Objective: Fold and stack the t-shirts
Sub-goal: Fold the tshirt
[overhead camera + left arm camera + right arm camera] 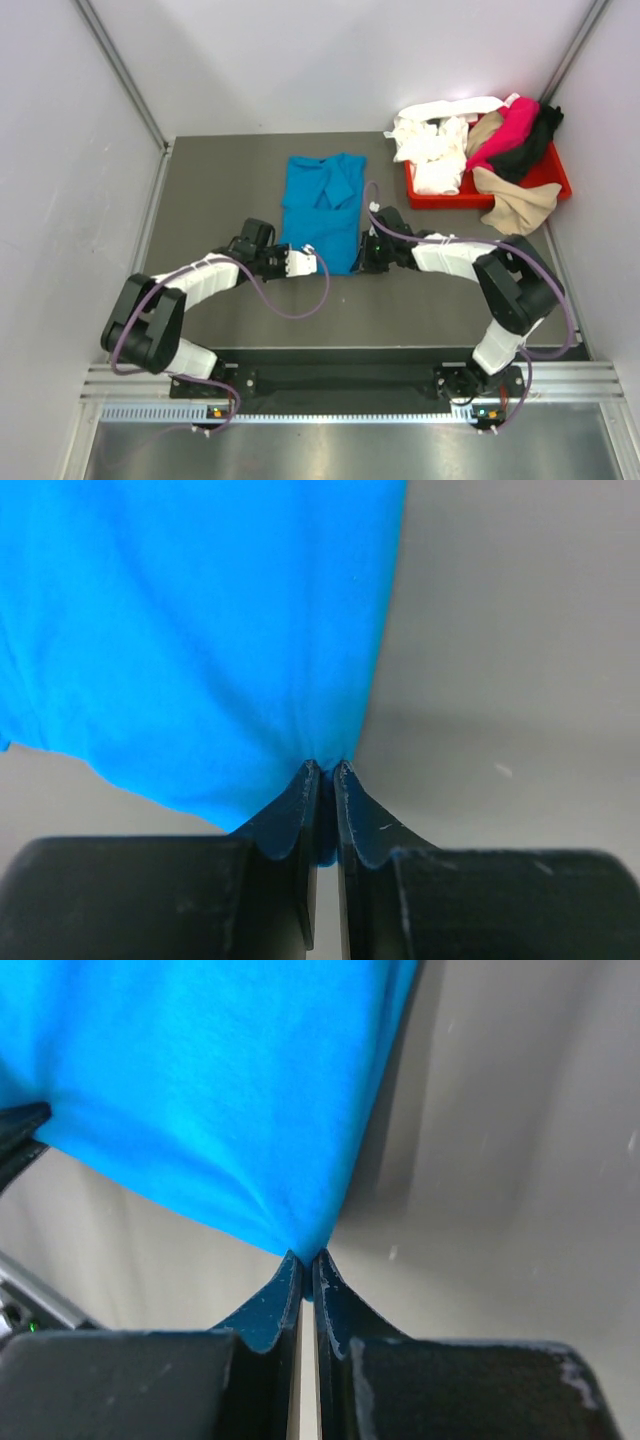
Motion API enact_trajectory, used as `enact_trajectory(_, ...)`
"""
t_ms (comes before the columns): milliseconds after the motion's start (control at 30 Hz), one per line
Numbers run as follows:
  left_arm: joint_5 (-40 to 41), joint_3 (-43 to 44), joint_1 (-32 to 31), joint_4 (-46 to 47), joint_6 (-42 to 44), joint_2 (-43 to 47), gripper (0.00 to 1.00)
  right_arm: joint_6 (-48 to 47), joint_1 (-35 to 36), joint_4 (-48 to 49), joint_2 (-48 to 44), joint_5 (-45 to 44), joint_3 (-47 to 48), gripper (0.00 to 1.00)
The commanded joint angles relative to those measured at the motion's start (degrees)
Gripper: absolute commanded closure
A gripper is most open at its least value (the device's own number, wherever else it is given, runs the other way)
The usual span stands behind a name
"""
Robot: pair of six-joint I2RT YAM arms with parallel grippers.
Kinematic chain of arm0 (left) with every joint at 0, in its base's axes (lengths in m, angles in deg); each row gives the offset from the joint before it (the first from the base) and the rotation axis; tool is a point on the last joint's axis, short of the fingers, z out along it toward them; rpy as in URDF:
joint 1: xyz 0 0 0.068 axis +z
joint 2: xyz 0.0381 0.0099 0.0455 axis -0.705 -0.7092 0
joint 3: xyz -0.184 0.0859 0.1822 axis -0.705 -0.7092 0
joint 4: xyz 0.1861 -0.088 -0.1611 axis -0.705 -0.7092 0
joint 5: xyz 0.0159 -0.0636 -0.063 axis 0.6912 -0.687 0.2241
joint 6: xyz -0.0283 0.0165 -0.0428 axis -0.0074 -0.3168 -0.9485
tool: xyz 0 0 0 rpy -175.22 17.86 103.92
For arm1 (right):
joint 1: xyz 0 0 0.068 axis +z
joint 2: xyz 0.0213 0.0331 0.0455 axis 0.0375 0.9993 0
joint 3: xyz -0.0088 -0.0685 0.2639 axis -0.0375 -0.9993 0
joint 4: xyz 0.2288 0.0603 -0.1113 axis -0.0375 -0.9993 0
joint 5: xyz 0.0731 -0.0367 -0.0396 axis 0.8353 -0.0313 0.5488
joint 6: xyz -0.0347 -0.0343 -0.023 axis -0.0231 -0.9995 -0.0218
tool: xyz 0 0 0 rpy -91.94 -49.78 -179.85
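The bright blue t-shirt (320, 205) lies flat in the middle of the table, with a sleeve folded in near its top. My left gripper (305, 262) is shut on its near left hem corner. In the left wrist view the gripper (326, 768) pinches blue cloth (200, 630) between its tips. My right gripper (365, 250) holds the near right corner, and in the right wrist view it (305, 1257) is shut on a point of the shirt (220, 1090). White (430, 140), magenta (510, 125), black (530, 145) and tan (515, 200) t-shirts are heaped at the back right.
The red tray (548, 178) at the back right holds the heaped shirts, with the tan one spilling over its front edge. Grey walls close in the table on the left, right and back. The dark tabletop (220, 180) lies bare to the left of the blue shirt.
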Motion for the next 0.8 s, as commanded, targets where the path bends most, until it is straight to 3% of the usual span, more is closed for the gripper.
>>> enact_trajectory(0,0.69,-1.76,0.18,-10.37,-3.93,6.44,1.0,-2.26,2.43,-5.54,-5.85,0.75,-2.6,1.0)
enact_trajectory(200,-2.83,-1.24,-0.35,-28.28,-8.94,16.38,1.0,2.04,8.85,-11.69,-18.06,-0.03,-9.02,1.0)
enact_trajectory(400,-3.62,6.05,-0.18,-44.55,-14.39,18.51,1.0,8.19,15.71,-17.86,-28.35,0.84,-10.26,1.0)
enact_trajectory(533,-0.37,13.51,1.05,-40.81,-21.68,16.67,1.0,5.58,10.28,-19.0,-30.74,2.42,-8.51,1.0)
enact_trajectory(767,1.83,25.9,3.86,-25.42,-28.46,4.64,1.0,-5.41,-5.19,-16.47,-18.81,1.72,2.28,1.0)
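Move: Both hands already pinch the near corners of the blue t-shirt, low over the table. From the left gripper the middle of its far edge lies about 24 cm ahead and 8 cm to the right; from the right gripper, 24 cm ahead and 6 cm to the left. The loose fold edge across the shirt is about 13 cm ahead of the right gripper and 6 cm to its left; the red bin's middle is some 23 cm ahead and 28 cm to its right. Keep both grippers shut on the near corners and draw the shirt back together, the left about 11 cm and the right about 13 cm, rising as you go. Then swing both forward again some 8 cm, ending 9 to 11 cm higher than they began, while the left wrist tips its fingertips back towards the base and turns counter-clockwise. ##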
